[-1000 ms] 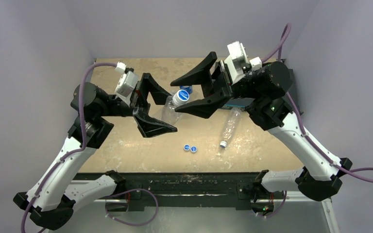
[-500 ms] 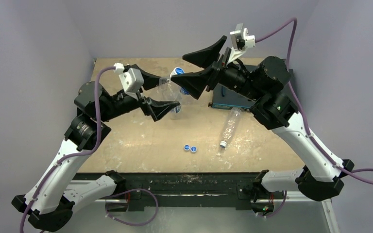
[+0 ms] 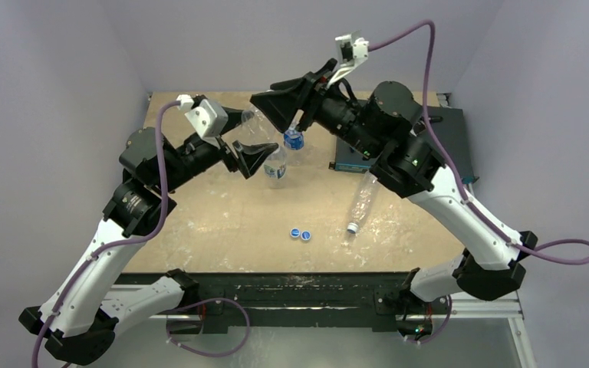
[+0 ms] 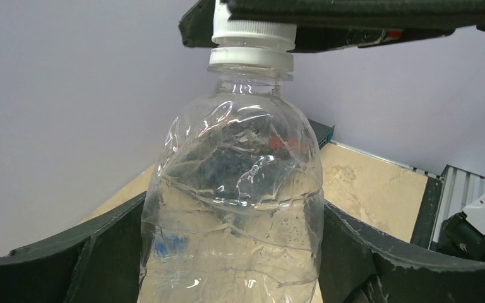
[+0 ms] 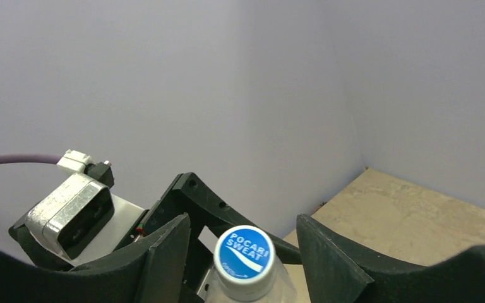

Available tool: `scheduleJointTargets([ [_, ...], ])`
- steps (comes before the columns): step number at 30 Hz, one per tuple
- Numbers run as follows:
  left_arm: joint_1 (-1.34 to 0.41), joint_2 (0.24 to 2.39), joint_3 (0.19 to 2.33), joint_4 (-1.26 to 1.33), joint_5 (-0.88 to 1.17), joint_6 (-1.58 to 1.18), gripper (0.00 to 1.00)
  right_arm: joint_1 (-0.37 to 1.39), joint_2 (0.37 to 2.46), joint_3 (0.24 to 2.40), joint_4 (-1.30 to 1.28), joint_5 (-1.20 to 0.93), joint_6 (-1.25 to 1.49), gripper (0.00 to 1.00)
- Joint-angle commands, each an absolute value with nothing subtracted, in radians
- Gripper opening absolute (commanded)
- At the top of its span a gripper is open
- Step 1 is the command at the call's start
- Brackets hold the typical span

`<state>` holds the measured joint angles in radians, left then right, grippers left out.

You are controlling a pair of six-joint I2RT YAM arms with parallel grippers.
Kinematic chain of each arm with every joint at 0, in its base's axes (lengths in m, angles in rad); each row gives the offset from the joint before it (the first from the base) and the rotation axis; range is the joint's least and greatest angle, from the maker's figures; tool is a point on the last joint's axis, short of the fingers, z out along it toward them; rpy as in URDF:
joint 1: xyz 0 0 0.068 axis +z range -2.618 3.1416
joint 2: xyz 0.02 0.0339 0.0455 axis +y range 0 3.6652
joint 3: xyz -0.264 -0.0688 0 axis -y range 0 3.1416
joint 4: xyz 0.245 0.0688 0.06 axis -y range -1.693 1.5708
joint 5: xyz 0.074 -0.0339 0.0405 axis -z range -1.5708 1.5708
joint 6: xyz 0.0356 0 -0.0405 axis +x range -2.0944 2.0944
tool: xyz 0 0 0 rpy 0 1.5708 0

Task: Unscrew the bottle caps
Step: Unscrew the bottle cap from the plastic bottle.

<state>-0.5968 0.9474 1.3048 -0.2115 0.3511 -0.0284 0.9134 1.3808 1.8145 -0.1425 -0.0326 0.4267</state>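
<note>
My left gripper [image 3: 249, 139] [image 4: 230, 252] is shut on the body of a clear crinkled bottle [image 3: 254, 123] [image 4: 233, 189], holding it above the table. The bottle's cap [image 4: 252, 39] [image 5: 244, 254] has white sides and a blue top with white lettering. My right gripper [image 3: 278, 106] [image 5: 242, 222] sits over the cap, open, with a gap on each side between cap and fingers [image 5: 164, 252]. The cap is still on the neck. From above, the right fingers hide the cap.
Two labelled bottles [image 3: 275, 165] [image 3: 294, 140] stand on the table under the grippers. A clear bottle [image 3: 362, 199] lies at right of centre. Two loose blue caps [image 3: 300, 233] rest near the front. A dark box [image 3: 357, 161] sits at back right.
The right arm swung toward the back, bringing its gripper over the held bottle's cap. The left gripper lowered the bottle slightly and moved it toward the back, still holding it.
</note>
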Motion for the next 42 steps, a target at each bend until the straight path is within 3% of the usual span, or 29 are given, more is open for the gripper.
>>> scheduleJointTargets([
  [1,-0.597,0.944,1.303,-0.196,0.296,-0.006,0.00,0.975,1.424,1.927,-0.168,0.093,0.406,0.62],
  [6,-0.597,0.936,1.296,-0.197,0.290,-0.006,0.00,0.983,1.431,1.936,-0.156,0.107,0.406,0.45],
  [12,-0.597,0.933,1.292,-0.199,0.288,-0.005,0.00,0.985,1.426,1.919,-0.154,0.110,0.413,0.14],
  [16,-0.596,0.932,1.291,-0.198,0.306,-0.009,0.00,0.985,1.416,1.905,-0.149,0.100,0.414,0.01],
  [21,-0.596,0.931,1.313,-0.191,0.522,-0.063,0.00,0.978,1.383,1.862,-0.116,-0.018,0.391,0.00],
  [24,-0.597,0.948,1.345,-0.188,0.865,-0.125,0.00,0.946,1.347,1.795,-0.039,-0.239,0.379,0.00],
  [27,-0.597,0.945,1.314,-0.036,1.040,-0.307,0.00,0.923,1.293,1.679,0.099,-0.486,0.371,0.00],
  [33,-0.597,0.948,1.301,0.069,1.137,-0.438,0.00,0.900,1.266,1.608,0.224,-0.820,0.385,0.00],
  [42,-0.597,0.946,1.286,0.143,1.164,-0.510,0.00,0.862,1.261,1.588,0.234,-0.923,0.370,0.02],
])
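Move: My right hand is half-open around the blue-topped cap: the cap's middle is only about 2 cm left of it and level in height. Below it, the blue-label bottle stands some 19 cm ahead and 3 cm to the right, the green-label bottle about 12 cm ahead and 3 cm left. Two loose caps lie about 5 cm back and 5 cm right, far below. My left hand already holds the bottle; the cap is roughly 10 cm above it, 3 cm right, 1 cm forward. I ease my right hand about 2 cm left onto the cap and pinch it shut between my fingertips, while my left hand keeps its grip on the bottle body. After a brief hold I bring both hands back towards me, about 14 cm, twisting them against each other: right counter-clockwise, left clockwise, each some 45 degrees. ##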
